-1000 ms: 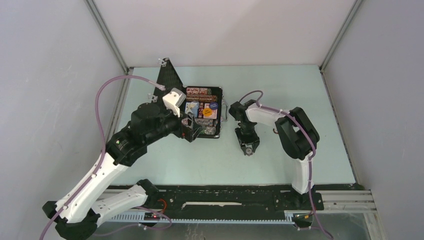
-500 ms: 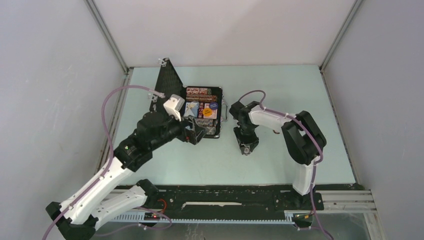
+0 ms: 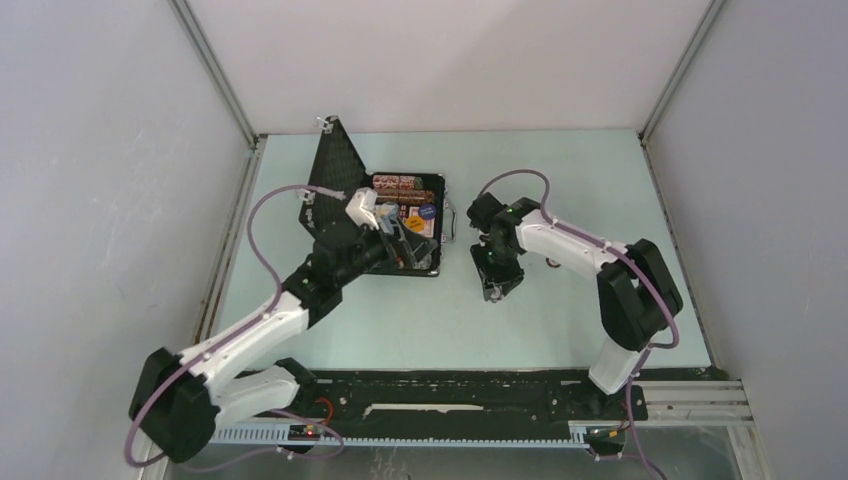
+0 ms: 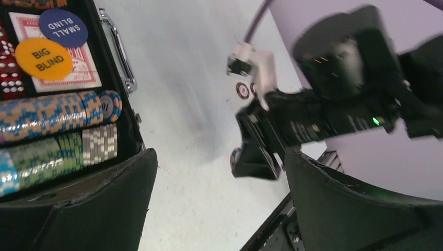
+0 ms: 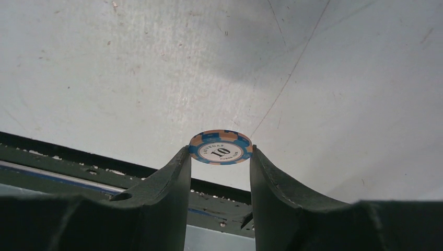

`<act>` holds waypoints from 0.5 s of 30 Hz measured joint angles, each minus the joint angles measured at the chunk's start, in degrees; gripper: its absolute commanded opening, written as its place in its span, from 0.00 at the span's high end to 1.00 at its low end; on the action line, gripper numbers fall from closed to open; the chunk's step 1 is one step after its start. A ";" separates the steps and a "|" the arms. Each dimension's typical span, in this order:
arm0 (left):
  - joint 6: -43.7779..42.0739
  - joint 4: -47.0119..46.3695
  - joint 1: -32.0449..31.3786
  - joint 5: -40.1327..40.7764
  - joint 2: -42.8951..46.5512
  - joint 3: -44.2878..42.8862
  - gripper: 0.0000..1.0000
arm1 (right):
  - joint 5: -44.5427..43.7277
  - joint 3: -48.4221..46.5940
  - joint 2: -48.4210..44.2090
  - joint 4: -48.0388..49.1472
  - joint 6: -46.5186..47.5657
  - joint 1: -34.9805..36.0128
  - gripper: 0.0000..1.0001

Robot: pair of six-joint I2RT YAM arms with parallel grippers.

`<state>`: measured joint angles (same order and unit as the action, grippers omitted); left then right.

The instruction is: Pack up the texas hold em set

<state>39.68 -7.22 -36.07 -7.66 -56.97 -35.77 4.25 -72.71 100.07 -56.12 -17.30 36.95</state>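
Observation:
The black case [image 3: 440,222] lies open with its lid [image 3: 335,170] upright at the left. Rows of multicoloured chips [image 4: 57,112], a red-backed card deck [image 4: 86,73], an orange BIG BLIND button [image 4: 43,58] and a blue SMALL BLIND button [image 4: 63,27] lie inside, and the silver handle [image 4: 117,52] is on the case's right side. My left gripper [image 3: 405,245] is open and empty over the case's near right corner. My right gripper [image 3: 495,285] is just right of the case, shut on a blue-and-orange "10" chip [image 5: 221,147] held flat above the table.
Two small dark chips [image 4: 243,90] lie on the table in front of the right arm [image 3: 560,240]. The black base rail [image 3: 450,395] runs along the near edge. Grey walls close in the left, back and right.
My left arm has come down and a little to the right, bringing its gripper over the case's near right corner. My right gripper with the chip has risen a little.

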 measured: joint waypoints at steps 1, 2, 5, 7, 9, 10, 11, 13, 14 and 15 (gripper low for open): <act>1.09 -2.56 1.07 -1.49 -2.29 0.00 0.06 | -0.13 0.04 -0.94 -0.28 0.09 0.00 1.00; 1.99 -4.70 1.92 -2.67 -4.37 -0.02 0.07 | -0.24 0.04 -1.81 -0.55 0.13 0.00 1.00; 3.93 -9.38 3.19 -5.60 -9.88 -0.02 0.12 | -0.76 0.04 -3.72 -1.40 0.15 0.00 1.00; 5.42 -11.58 3.58 -6.73 -12.00 -0.02 0.15 | -0.90 0.04 -4.59 -1.88 0.15 0.00 1.00; 7.52 -14.78 4.09 -7.91 -14.01 -0.02 0.20 | -1.09 0.04 -5.38 -2.34 0.17 -0.07 1.00; 8.48 -16.22 4.35 -8.28 -14.88 -0.02 0.23 | -1.22 0.04 -5.73 -2.54 0.24 -0.09 1.00; 9.35 -17.68 4.61 -8.92 -15.87 -0.02 0.27 | -1.25 0.04 -5.99 -2.71 0.28 -0.11 1.00; 12.02 -22.08 5.14 -11.08 -19.21 -0.04 0.33 | -1.44 0.04 -6.62 -3.06 0.39 -0.15 1.00; 13.35 -23.85 5.31 -12.24 -21.11 -0.09 0.35 | -1.49 0.02 -6.95 -3.28 0.50 -0.15 1.00; 14.86 -25.79 5.42 -13.73 -23.41 -0.13 0.35 | -1.51 0.02 -7.28 -3.50 0.55 -0.15 1.00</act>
<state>54.54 -33.01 -30.65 -21.39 -80.38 -35.90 2.74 -72.69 92.79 -59.61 -16.75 36.80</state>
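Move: The blue-and-orange chip sits pinched in the right hand's fingertips, about 15 cm to the left hand's right, 11 cm back and 15 cm lower. The open case's middle lies about 6 cm left, 4 cm ahead and 18 cm below the left hand. From the right hand, the case is some 20 cm left, 15 cm ahead and slightly lower; two loose chips lie about 17 cm right, 7 cm ahead. Left hand sweeps about 7 cm forward-right and down towards the pinched chip, fingers narrowing; right lifts it 3 cm. ##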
